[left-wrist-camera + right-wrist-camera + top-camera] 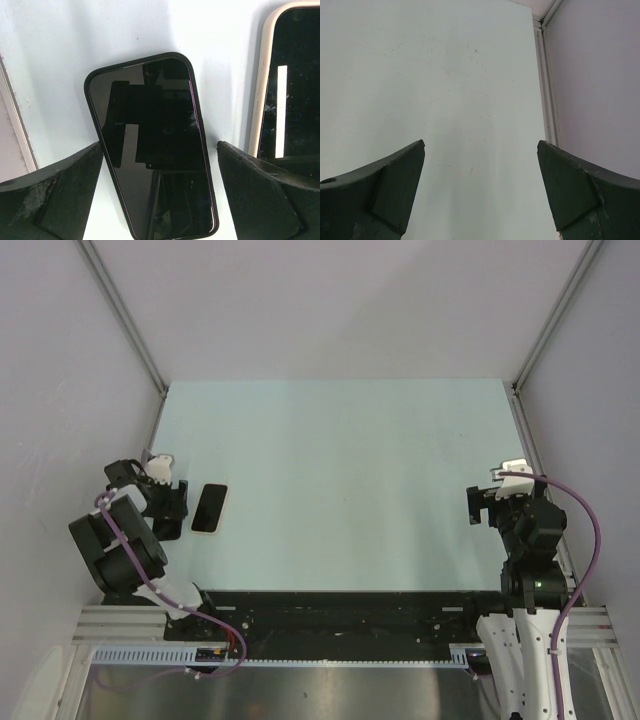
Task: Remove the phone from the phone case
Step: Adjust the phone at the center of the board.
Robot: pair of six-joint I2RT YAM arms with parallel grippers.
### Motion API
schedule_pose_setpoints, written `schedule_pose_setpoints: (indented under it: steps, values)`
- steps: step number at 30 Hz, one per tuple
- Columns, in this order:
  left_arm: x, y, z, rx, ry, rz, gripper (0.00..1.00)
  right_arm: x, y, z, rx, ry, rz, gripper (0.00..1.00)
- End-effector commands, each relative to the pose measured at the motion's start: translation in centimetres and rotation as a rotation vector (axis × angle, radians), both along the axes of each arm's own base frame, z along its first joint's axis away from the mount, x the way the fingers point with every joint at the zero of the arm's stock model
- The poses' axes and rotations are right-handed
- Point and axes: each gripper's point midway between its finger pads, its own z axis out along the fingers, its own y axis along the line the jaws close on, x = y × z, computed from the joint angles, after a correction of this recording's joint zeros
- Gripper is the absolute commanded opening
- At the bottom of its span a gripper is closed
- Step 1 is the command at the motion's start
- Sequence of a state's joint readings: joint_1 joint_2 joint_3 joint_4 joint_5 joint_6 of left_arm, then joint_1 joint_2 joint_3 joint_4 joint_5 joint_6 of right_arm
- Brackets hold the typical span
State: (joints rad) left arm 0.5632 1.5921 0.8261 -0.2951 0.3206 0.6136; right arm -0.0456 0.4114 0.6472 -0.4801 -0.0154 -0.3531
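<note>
A black-rimmed phone (150,150) with a dark glossy screen lies flat on the pale table, right under my left gripper (160,146). The left gripper is open, one finger on each side of it and not touching it. To its right lies a second phone in a cream case (287,85), seen from above as a dark slab with a light rim (210,508). In the top view my left gripper (170,502) hides most of the black-rimmed phone. My right gripper (481,144) is open and empty over bare table at the right side (480,505).
A metal rail (547,80) and the grey enclosure wall run along the table's right edge, close to the right gripper. A matching rail (17,125) runs just left of the black-rimmed phone. The black base bar (340,605) crosses the near edge.
</note>
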Motion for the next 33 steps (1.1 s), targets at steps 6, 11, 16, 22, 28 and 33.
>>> schedule_pose_setpoints:
  steps: [6, 11, 16, 22, 28, 33]
  values:
    - [-1.7, 0.4, -1.7, 0.05, 0.078, -0.035, 0.86, 0.1, 0.5, 0.9, -0.008, -0.042, 0.024, 1.0]
    - [-2.4, 0.5, -1.9, 0.077, 0.096, -0.04, 0.57, -0.1, 0.7, 1.1, -0.009, -0.049, 0.033, 1.0]
    - [-3.0, 0.4, -2.0, 0.092, 0.107, -0.052, 0.24, 0.0, 1.1, 1.2, -0.009, -0.053, 0.052, 1.0]
    - [-2.3, -0.1, -0.4, 0.126, 0.068, -0.069, 0.01, 0.0, 1.2, 1.1, -0.01, -0.05, 0.057, 1.0]
    - [-1.7, -1.7, 0.6, 0.136, 0.053, -0.107, 0.01, -0.1, 1.2, 1.2, -0.012, -0.053, 0.059, 1.0]
    - [-1.3, -2.8, 1.5, 0.101, 0.026, -0.121, 0.0, 0.0, 1.3, 1.0, -0.013, -0.045, 0.066, 1.0]
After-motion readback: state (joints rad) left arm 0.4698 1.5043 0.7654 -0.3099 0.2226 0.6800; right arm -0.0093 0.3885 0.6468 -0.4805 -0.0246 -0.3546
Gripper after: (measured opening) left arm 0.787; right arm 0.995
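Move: Low over the board's left side, the left hand's open fingers straddle the black-rimmed phone, its middle nearly under the hand point, perhaps 1 cm to the left and 1 cm lower. The pink-rimmed phone lies about 11 cm to the hand's right and 2 cm farther out; the side rail is some 9 cm to its left, level with it. From the right hand, the black-rimmed phone is roughly 80 cm left, 6 cm ahead and 22 cm below. Closing by about a fifth of their opening, the left fingers pinch the black-rimmed phone by its two long sides. Keeping that grip, the hand then shifts it about 2 cm right towards the pink-rimmed phone and 1 cm back, barely rising, while rolling its left side up some 5 degrees and turning about as much clockwise. ##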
